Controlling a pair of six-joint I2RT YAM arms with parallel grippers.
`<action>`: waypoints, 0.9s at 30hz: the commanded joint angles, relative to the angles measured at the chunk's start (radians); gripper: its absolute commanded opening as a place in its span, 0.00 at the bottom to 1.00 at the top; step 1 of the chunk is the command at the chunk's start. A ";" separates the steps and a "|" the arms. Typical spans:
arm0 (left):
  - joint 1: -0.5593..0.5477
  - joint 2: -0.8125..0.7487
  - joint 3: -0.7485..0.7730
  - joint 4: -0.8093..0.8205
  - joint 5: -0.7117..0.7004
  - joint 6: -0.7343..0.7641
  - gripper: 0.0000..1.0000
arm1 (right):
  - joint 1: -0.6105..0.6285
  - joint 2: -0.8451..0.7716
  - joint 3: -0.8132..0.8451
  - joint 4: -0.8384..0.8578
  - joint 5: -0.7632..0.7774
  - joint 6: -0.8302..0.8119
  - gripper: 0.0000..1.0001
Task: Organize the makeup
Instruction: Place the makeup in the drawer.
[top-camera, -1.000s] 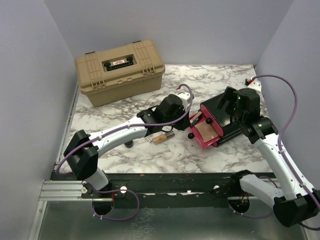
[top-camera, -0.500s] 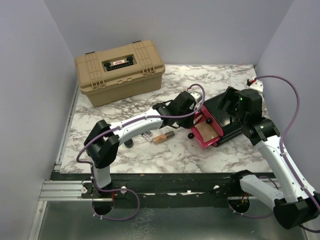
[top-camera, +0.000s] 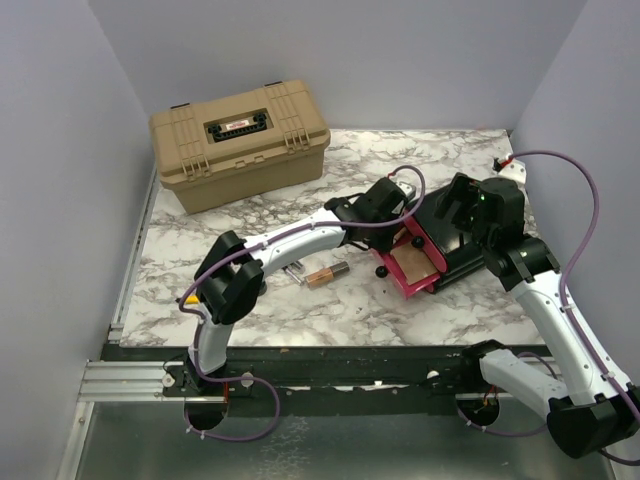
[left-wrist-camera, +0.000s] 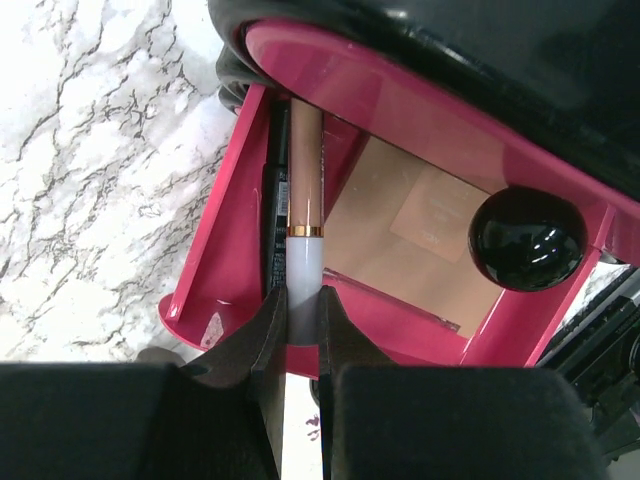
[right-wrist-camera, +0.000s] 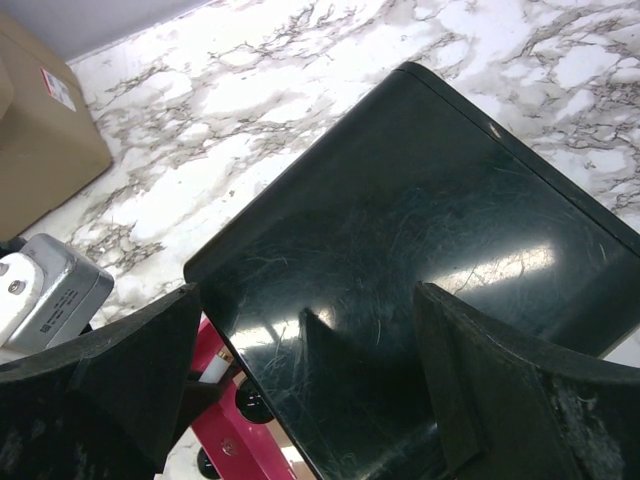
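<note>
My left gripper (left-wrist-camera: 303, 310) is shut on the white end of a copper-pink lipstick tube (left-wrist-camera: 305, 170). The tube's far end reaches into the open pink drawer (left-wrist-camera: 215, 270) of the black box (top-camera: 455, 235). A flat square copper-pink compact (left-wrist-camera: 420, 225) lies in that drawer, and a slim black tube (left-wrist-camera: 274, 215) lies along its left wall. Another copper lipstick tube (top-camera: 328, 273) rests on the marble table. In the top view the left gripper (top-camera: 404, 228) is at the drawer's back corner. My right gripper (right-wrist-camera: 308, 292) stands open just over the glossy top of the box (right-wrist-camera: 400, 230).
A tan toolbox (top-camera: 240, 140), lid closed, stands at the back left. A small silvery item (top-camera: 293, 270) lies beside the loose lipstick tube. The drawer's black knob (left-wrist-camera: 527, 238) sticks out near my left fingers. Grey walls close in the table (top-camera: 330, 310) on three sides.
The left arm has come down lower at the pink drawer, carrying the tube. The right gripper has stayed still over the box.
</note>
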 joint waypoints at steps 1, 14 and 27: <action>-0.004 0.026 0.060 -0.037 -0.028 0.017 0.00 | -0.006 0.003 -0.008 0.026 -0.019 -0.017 0.93; -0.021 0.028 0.068 -0.019 -0.028 0.021 0.44 | -0.009 0.017 0.012 0.014 -0.025 -0.029 0.93; -0.025 -0.063 0.026 0.005 -0.071 -0.006 0.55 | -0.010 0.012 0.031 0.005 -0.040 -0.029 0.93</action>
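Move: The left hand holds the light tube by its white end in the open drawer; its middle is about 2 cm ahead, 4 right and 2 below. The black tube lies about 3 cm ahead, 3 right and 3 down; the tan palette about 3 cm back, 6 right and 3 down. From the right hand, the light tube is some 11 cm left, 2 back and 15 lower. The left hand eases about 1 cm forward-right, opens halfway to release the light tube, then starts lifting about 1 cm. ##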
